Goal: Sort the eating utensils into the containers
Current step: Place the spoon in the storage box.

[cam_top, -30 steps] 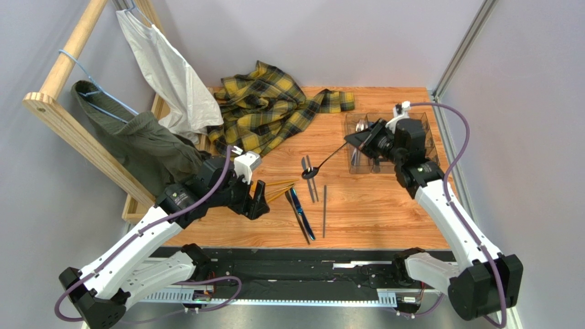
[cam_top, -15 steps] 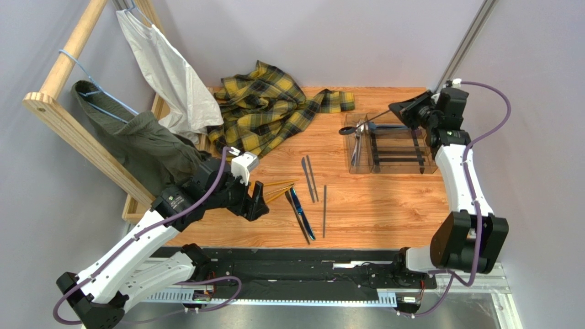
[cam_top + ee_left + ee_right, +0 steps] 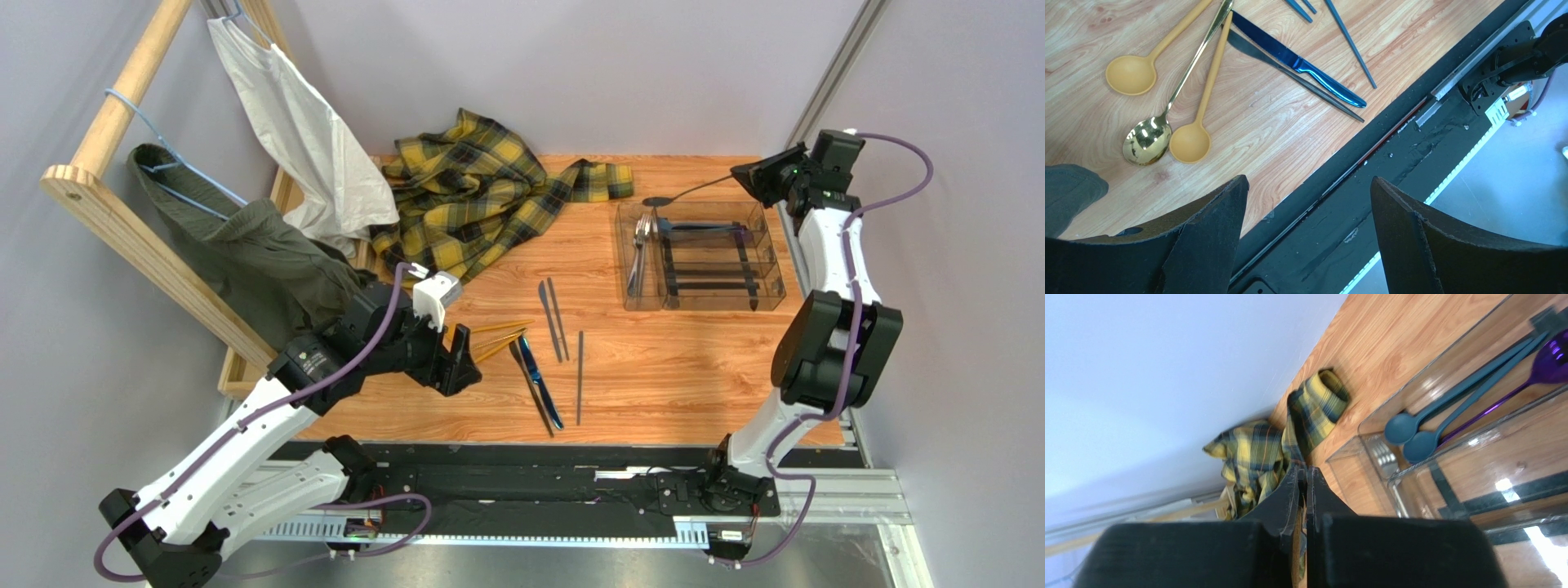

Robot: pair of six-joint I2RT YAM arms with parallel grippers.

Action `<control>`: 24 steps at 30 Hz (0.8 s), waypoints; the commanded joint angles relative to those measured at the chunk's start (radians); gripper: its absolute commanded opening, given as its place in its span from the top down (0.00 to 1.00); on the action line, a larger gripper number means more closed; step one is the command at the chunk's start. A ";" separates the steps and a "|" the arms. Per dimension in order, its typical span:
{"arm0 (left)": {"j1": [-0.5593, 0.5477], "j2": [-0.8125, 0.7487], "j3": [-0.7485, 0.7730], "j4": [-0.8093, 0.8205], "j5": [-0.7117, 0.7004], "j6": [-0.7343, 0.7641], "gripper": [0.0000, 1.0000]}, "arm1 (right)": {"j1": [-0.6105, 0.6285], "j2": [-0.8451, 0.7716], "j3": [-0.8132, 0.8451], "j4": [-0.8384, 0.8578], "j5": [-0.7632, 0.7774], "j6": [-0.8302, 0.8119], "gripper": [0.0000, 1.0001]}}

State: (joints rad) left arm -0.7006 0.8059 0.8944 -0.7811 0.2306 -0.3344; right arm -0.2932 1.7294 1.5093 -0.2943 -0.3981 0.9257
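My right gripper is shut on the handle of a dark spoon, held above the far edge of the clear tray. In the right wrist view the gripper is pressed shut. Beyond it the tray holds two teal spoons, a purple spoon and a fork. My left gripper is open and empty over the table's near edge. Ahead of it lie gold spoons, a blue knife, a dark knife and a grey stick.
A yellow plaid cloth is bunched at the back of the table, left of the tray. A wooden rack with hanging garments stands on the left. The black rail runs along the table's near edge.
The right arm has swung from the table's middle to the back right, carrying the dark spoon over the tray's far edge. The left arm has hardly moved.
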 commanded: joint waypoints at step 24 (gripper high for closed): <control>0.000 -0.010 -0.003 0.020 -0.020 -0.011 0.15 | -0.098 0.285 0.302 -0.166 0.065 -0.091 1.00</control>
State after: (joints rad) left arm -0.7006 0.8005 0.8944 -0.7815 0.2085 -0.3347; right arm -0.3771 1.9789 1.7374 -0.4294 -0.3592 0.8722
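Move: The spoon, already held by its handle with its bowl out to the left, is bound for the storage box's rear compartment, whose middle lies about 6 cm left of the right hand, 4 cm back and some 18 cm below. The purple ladle's bowl lies level with that middle and 10 cm right of it; the forks lie 16 cm left of it and 7 cm nearer. From the idle left hand, the compartment is roughly 56 cm right and 38 cm ahead. The spoon stays pinched in the closed right fingers as the hand carries it about 6 cm to the right and sinks about 5 cm, edging some 3 cm forward above the box's right end. It goes right and down first, then mostly straight down, then right again, with the wrist tipping down nearly 10 degrees. ##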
